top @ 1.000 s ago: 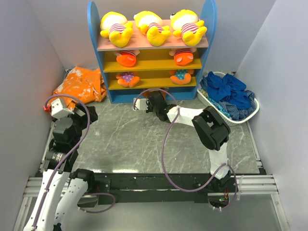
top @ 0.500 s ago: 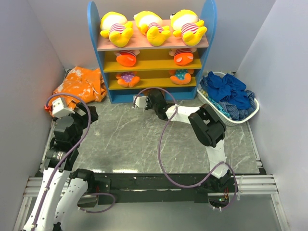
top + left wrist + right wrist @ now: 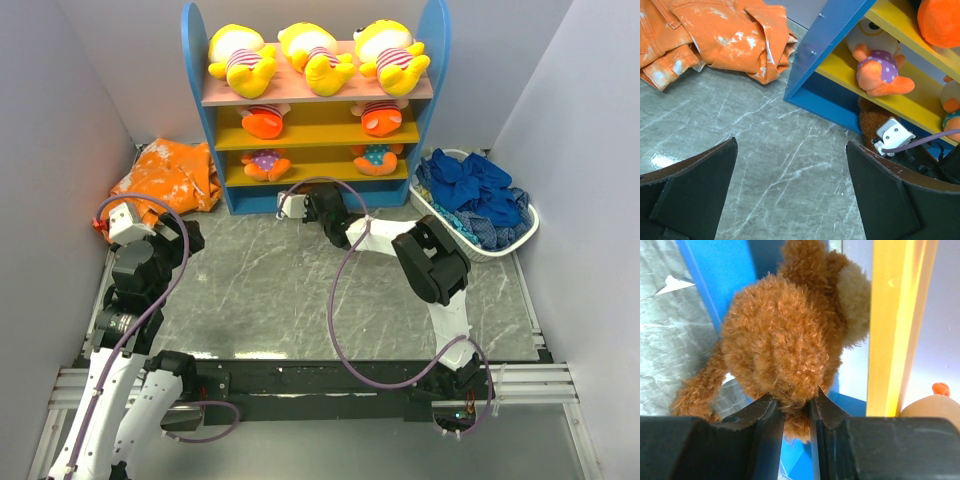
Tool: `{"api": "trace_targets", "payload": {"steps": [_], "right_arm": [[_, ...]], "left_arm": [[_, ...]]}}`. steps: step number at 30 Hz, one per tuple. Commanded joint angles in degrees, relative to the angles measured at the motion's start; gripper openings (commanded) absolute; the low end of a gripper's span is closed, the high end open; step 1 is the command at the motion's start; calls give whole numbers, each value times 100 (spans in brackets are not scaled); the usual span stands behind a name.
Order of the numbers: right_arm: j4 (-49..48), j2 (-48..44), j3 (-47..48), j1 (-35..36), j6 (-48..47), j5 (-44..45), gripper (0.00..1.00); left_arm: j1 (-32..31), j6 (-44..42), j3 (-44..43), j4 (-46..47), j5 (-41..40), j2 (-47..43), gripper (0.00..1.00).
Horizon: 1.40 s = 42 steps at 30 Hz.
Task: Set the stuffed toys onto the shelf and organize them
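The shelf [image 3: 195, 100] stands at the back with blue sides, a pink top board and yellow lower boards. Three yellow striped toys [image 3: 313, 55] lie on top. Orange-limbed toys [image 3: 262, 120] sit on both yellow boards, and one in a dotted shirt [image 3: 875, 72] shows in the left wrist view. My right gripper [image 3: 792, 402] is shut on the brown monkey [image 3: 785, 340] and holds it in the shelf's bottom opening, under a yellow board [image 3: 890, 325]. Seen from above, the right gripper [image 3: 312, 205] is at the shelf's foot. My left gripper [image 3: 791, 145] is open and empty over the floor at the left [image 3: 178, 238].
An orange-and-white cloth [image 3: 165, 175] lies left of the shelf and also shows in the left wrist view [image 3: 715, 35]. A white basket [image 3: 520, 235] of dark blue cloths [image 3: 475, 195] stands to the right. Grey walls close both sides.
My right gripper has moved a little further toward the shelf's bottom opening with the monkey in it. The left arm has not moved.
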<state>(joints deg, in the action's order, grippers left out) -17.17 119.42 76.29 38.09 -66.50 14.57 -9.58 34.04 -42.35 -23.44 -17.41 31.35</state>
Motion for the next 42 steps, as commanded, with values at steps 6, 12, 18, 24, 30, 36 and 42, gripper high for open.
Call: {"api": "trace_targets", "payload": {"steps": [6, 12, 18, 24, 30, 36, 42], "right_arm": [[-586, 143, 237, -65, 216, 125, 30], [-638, 82, 159, -73, 278, 73, 40], [-902, -313, -263, -64, 374, -24, 48], [-964, -708, -562, -47, 585, -77, 51], [-973, -1104, -861, 58, 945, -174, 56], [-806, -2008, -1615, 409, 1849, -25, 54], [948, -3652, -1891, 920, 4778, 248, 57]], "left_arm": [[-17, -108, -54, 129, 18, 11, 97], [-17, -108, -63, 129, 27, 20, 96], [-17, -117, -37, 173, 88, 20, 97], [-17, -117, -28, 164, 80, 2, 97], [-17, -170, -2, 208, 150, -51, 96], [-17, -354, 60, 410, 675, -121, 97], [-78, -565, 262, 928, 1967, -200, 96]]}}
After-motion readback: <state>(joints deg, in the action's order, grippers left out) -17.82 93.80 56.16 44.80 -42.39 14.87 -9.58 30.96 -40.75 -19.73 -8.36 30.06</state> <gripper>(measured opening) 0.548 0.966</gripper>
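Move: The brown monkey toy already sits in the shelf's bottom compartment, fingertips still at its fur: its middle is about 5 cm ahead of the right hand and 3 cm to its left, barely lower. On the board above, some 11 cm higher and 6 cm ahead, the purple-dotted toy is about 10 cm left and the teal-dotted toy 14 cm right. From the left hand, the monkey lies roughly 28 cm ahead, 27 cm right and 18 cm below. Open the right gripper further, to about half, with the hand almost in place at the monkey, so the fingertips come free of its fur. Then draw back out from the shelf, slowly at first and then fast, about 11 cm back and 6 cm up, rolling the hand some 25 degrees with its left side rising. At the very end start the open left hand 2 to 3 cm to the right, turning slightly clockwise. ##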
